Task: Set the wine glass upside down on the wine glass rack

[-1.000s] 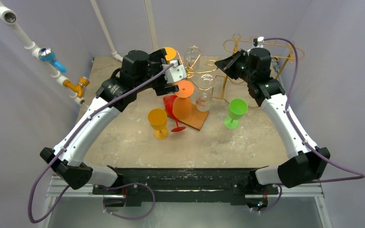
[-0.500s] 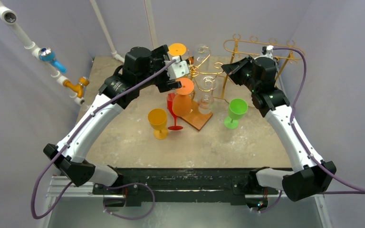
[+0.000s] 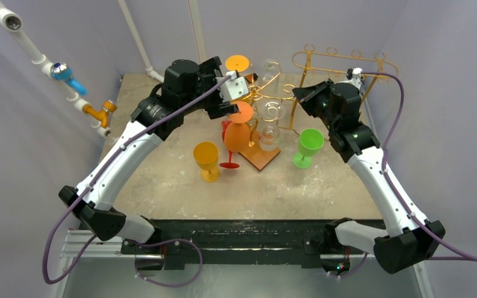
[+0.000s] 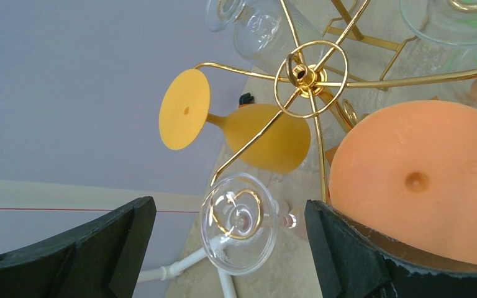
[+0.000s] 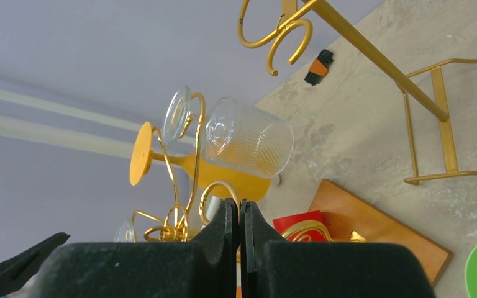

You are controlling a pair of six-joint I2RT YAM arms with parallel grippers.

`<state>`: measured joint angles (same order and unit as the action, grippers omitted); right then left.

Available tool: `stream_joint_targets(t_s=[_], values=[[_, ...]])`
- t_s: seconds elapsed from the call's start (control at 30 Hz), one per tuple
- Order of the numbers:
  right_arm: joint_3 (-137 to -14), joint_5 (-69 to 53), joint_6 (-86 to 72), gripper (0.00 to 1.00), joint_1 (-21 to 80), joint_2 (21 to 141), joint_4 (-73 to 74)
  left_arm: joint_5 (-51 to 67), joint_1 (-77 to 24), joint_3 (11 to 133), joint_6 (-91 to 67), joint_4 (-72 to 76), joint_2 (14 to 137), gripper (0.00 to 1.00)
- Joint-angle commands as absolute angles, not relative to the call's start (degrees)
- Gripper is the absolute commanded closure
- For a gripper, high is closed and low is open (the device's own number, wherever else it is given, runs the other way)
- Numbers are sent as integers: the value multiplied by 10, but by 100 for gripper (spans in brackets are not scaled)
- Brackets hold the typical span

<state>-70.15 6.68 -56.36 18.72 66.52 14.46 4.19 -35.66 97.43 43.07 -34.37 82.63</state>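
Observation:
The gold wire wine glass rack stands on a wooden base. Upside down on its arms hang a yellow glass, an orange glass and three clear glasses. My left gripper is open beside the rack. In the left wrist view, a clear glass foot hooked in a gold loop shows beyond the wide-apart fingers, untouched. My right gripper is shut on the end of a gold arm at the right of the rack. A yellow goblet and a green goblet stand upright on the table.
A red glass sits low beside the rack base. A second, bare gold rack stands at the back right, behind my right arm. White pipes with valves run along the left wall.
My right gripper moved to the right, pulling the rack along with it, with its jaws shut. The rack's hanging glasses swung slightly to the right. The left gripper stayed open beside the rack.

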Motion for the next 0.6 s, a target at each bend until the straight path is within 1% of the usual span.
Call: stream_joint_targets(t_s=[0.0, 0.33, 0.37, 0.4, 0.43, 0.5, 0.57], values=[[-694, 87, -561, 100, 196, 646, 147, 2, -357, 991, 422, -346, 790, 1], [-681, 126, -581, 99, 216, 648, 168, 2, -358, 1012, 410, -390, 751, 0], [-679, 130, -582, 93, 218, 647, 168, 2, -358, 1014, 408, -399, 747, 0], [-679, 131, -582, 84, 218, 646, 169, 2, -358, 1015, 407, -406, 743, 0], [-680, 132, -581, 80, 218, 645, 170, 4, -358, 1014, 405, -412, 738, 0], [-686, 133, -575, 74, 218, 644, 172, 4, -358, 1011, 399, -417, 725, 0], [-697, 134, -566, 64, 218, 642, 179, 3, -357, 1007, 391, -425, 715, 0]])
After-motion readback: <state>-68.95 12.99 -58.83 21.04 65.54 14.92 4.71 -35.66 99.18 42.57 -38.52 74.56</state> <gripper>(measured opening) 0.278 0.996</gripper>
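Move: The left hand, empty and wide open, has the gold rack's hub about 7 cm to its right, 1 cm ahead and 3 cm above. The hung orange glass is some 5 cm back, 4 cm right and 6 cm lower; the upright yellow glass stands about 12 cm back, 6 cm left and 30 cm lower. The right hand is shut on the empty hook, with the hub about 8 cm left, 1 cm ahead and 2 cm above; one clear glass hangs 5 cm left, 5 cm ahead and 6 cm lower. Up, back and left goes the left hand, about 7 cm in all, away from the rack's hub and the orange glass's foot, jaws staying wide open and tilting up slightly. The right hand all but stays in place, turning some 5 degrees clockwise, then loosens its pinch by opening about a quarter, the empty hook remaining between its fingers. ##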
